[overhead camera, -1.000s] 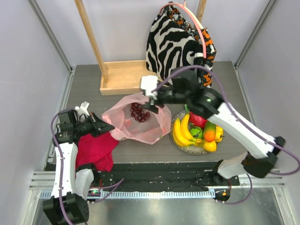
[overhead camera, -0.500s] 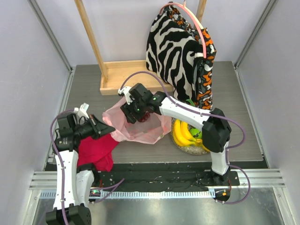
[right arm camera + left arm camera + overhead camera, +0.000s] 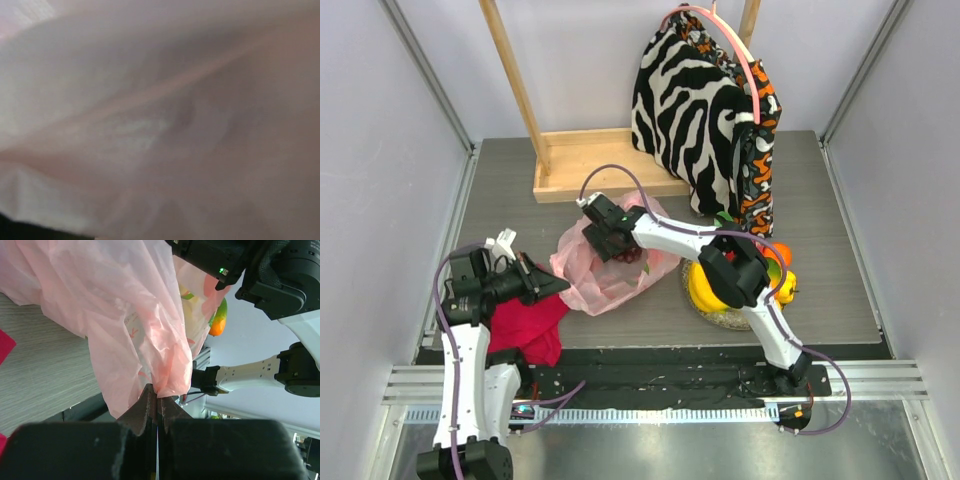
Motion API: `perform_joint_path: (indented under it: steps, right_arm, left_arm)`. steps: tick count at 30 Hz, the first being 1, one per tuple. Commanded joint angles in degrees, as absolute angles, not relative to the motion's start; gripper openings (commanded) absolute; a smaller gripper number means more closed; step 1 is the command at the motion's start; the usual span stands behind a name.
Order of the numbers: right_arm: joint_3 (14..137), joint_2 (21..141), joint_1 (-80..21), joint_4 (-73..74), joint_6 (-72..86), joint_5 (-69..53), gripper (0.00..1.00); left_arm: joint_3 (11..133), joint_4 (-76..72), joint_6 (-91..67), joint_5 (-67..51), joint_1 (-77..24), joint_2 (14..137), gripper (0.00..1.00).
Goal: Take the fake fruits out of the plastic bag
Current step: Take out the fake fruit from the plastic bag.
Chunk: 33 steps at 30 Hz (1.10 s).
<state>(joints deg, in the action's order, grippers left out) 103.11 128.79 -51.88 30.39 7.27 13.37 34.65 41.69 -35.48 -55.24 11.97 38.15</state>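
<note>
The pink plastic bag (image 3: 592, 285) lies crumpled at the table's middle. My left gripper (image 3: 552, 284) is shut on its left edge, and the left wrist view shows the film (image 3: 125, 315) pinched between the closed tips (image 3: 156, 392). My right gripper (image 3: 610, 236) reaches into the bag's mouth beside the dark red grapes (image 3: 633, 256). Its fingers are hidden by plastic, and blurred pink film fills the right wrist view. More fake fruits lie on the silvery plate (image 3: 720, 318): a yellow banana bunch (image 3: 702, 290) and an orange (image 3: 780, 255), partly covered by my right arm.
A magenta-red cloth (image 3: 525, 320) lies under my left arm. A wooden tray with an upright post (image 3: 582, 165) stands at the back. A zebra-patterned fabric bag (image 3: 695, 110) hangs at the back right. Grey walls close in both sides.
My right arm has lowered its gripper into the bag. The bag has slumped and shifted a little. The left gripper has kept its hold.
</note>
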Motion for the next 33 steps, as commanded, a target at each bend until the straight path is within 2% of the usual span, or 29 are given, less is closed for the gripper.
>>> perform_joint_path:
  steps: [1,3,4,7,11,13,17,21,30,33]
  right_arm:
    - [104.7,128.6,-51.8,29.4,5.5,15.6,0.58]
    - [104.9,128.0,-51.4,29.4,3.4,14.8,0.49]
    - [104.9,126.3,-51.3,29.6,2.6,14.1,0.40]
    - [105.5,121.4,-51.3,31.7,0.4,9.2,0.29]
    - [106.4,114.7,-51.7,37.9,-2.9,-5.7,0.25]
    - [107.7,111.6,-52.6,44.1,-5.4,-9.9,0.21]
    - [109.9,107.3,-53.9,54.6,-9.0,-15.3,0.20]
    - [110.9,101.5,-53.9,60.8,-16.2,-25.6,0.20]
    - [114.9,89.0,-51.7,63.5,-23.4,-15.5,0.17]
    - [116.0,85.6,-49.7,68.0,-27.2,-7.1,0.17]
  left_arm:
    - [34.8,42.3,-34.8,-55.5,11.6,37.2,0.00]
    - [35.0,42.3,-34.7,-55.1,11.7,37.2,0.00]
    - [35.2,42.3,-34.7,-54.8,11.7,37.2,0.00]
    - [35.6,41.6,-34.8,-54.1,11.5,37.4,0.00]
    - [36.9,39.4,-35.0,-52.5,11.3,38.4,0.00]
    - [37.5,37.8,-34.9,-51.9,11.3,39.5,0.00]
    - [39.8,35.7,-34.3,-51.1,10.9,42.4,0.00]
    - [42.5,34.4,-33.5,-49.9,10.9,45.3,0.00]
    - [45.9,34.0,-32.3,-48.9,10.8,50.7,0.00]
    - [46.7,35.2,-32.3,-48.9,10.8,51.2,0.00]
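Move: The grapes lie in the plastic bag right at the open right fingers: about 1 cm nearer the base, 2 cm to the right and some 2 cm lower. From that hand the fruit plate sits roughly 27 cm to the right and 9 cm back; the wooden tray is about 17 cm farther out, straight ahead. From the left hand, still pinching the bag's rim, the grapes are some 12 cm right, 8 cm ahead and 13 cm below. Close the right fingers on the grapes, then lift them steeply out of the bag, about 29 cm up, while drawing back some 15 cm and, late on, easing rightwards; let the wrist swing roughly 40 degrees counter-clockwise. Keep the left fingers shut on the bag's rim and, once the right hand is rising, carry it about 5 cm forward. ##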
